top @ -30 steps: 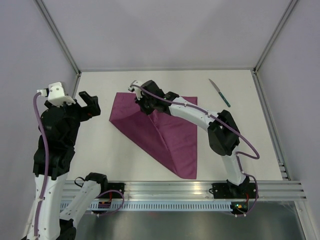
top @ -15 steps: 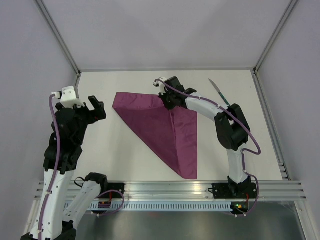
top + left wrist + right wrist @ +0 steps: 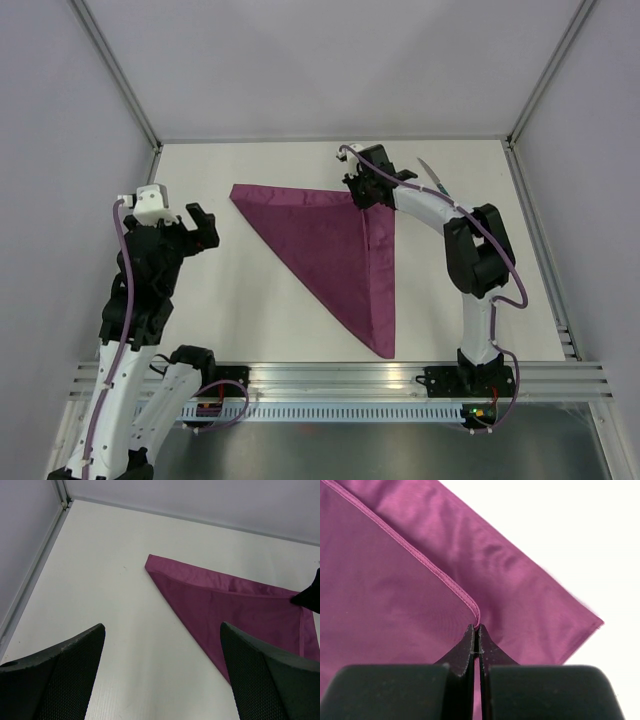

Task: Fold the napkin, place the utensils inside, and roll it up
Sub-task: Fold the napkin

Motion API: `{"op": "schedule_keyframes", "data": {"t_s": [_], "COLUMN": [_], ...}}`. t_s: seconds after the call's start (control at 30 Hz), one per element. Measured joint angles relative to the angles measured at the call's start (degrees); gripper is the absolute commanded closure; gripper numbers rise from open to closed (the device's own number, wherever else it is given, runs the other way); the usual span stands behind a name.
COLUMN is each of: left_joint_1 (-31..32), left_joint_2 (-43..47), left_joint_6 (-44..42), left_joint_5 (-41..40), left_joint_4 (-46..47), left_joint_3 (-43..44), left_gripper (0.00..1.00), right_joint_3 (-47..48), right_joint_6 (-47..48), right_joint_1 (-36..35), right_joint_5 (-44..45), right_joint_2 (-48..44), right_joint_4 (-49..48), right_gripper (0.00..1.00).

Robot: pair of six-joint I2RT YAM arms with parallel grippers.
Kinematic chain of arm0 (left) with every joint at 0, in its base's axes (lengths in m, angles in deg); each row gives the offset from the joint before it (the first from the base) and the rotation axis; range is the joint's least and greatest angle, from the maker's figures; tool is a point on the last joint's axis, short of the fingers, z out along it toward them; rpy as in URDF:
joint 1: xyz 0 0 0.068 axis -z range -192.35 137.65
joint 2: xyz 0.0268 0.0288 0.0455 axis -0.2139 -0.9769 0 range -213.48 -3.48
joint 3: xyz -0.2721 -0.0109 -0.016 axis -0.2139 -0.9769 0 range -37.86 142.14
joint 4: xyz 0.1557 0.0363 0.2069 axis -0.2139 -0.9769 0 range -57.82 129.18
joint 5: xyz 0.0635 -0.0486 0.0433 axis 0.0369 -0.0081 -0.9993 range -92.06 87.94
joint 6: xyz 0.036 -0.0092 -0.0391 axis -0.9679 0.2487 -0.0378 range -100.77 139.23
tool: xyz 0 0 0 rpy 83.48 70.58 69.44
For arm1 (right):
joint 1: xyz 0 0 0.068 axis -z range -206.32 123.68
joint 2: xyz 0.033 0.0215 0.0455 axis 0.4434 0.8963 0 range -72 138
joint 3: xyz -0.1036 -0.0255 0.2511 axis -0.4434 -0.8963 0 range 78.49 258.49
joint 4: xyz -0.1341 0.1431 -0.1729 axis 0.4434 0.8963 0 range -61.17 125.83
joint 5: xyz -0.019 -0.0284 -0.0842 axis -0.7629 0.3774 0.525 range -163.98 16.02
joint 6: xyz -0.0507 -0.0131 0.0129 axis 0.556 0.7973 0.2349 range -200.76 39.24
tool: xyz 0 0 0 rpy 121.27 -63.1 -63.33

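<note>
The plum-purple napkin [image 3: 340,250] lies on the white table, folded into a triangle with one point toward the near edge. My right gripper [image 3: 366,196] is shut on its upper layer's hemmed corner [image 3: 476,616], held over the cloth's far right corner. The napkin [image 3: 395,580] covers much of the right wrist view. My left gripper [image 3: 196,226] hangs open left of the cloth with nothing between its fingers [image 3: 60,675]. The left wrist view shows the napkin [image 3: 225,600] ahead and to the right. One slender utensil [image 3: 438,184] lies on the table at the far right, apart from the cloth.
A metal frame rail [image 3: 545,250] borders the table on the right, another [image 3: 35,570] on the left. White table [image 3: 250,290] shows between the left gripper and the cloth.
My right gripper carried the napkin's corner rightward across the cloth, flattening the raised fold into a triangle. The left arm shifted slightly right and toward the near edge, still open.
</note>
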Motion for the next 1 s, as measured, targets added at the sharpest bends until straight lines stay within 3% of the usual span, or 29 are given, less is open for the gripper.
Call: {"op": "schedule_keyframes", "data": {"t_s": [0.37, 1.0], "left_joint_1": [0.0, 0.0], "left_joint_2": [0.96, 1.2], "left_joint_6": [0.0, -0.02], "left_joint_5": [0.24, 1.22], "left_joint_4": [0.83, 1.05], "left_joint_3": [-1.44, -1.66], "left_gripper": [0.0, 0.0], "right_joint_3": [-1.03, -1.11], "right_joint_6": [0.02, 0.2], "right_joint_1": [5.66, 9.22], "right_joint_5": [0.02, 0.11], "right_joint_2": [-0.04, -0.02], "right_joint_4": [-0.57, -1.62], "right_gripper": [1.0, 0.99]}}
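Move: My right hand already holds the folded-over napkin corner low above the cloth. The napkin's far-right corner, where it is going, lies about 11 cm to the right, 5 cm ahead and some 3 cm below. The knife is about 21 cm right and 7 cm ahead, the napkin's near-right corner roughly 40 cm back and 6 cm right. From my idle left hand the far-right corner is about 44 cm right, 26 cm ahead and 25 cm lower. Keeping my right fingers shut on the pinched corner, I drag the flap low and level, about 8 cm to the right and 3 cm forward, towards the far-right corner of the layer beneath. I slow after the first half of the way, and my wrist swings some 10 degrees clockwise. ##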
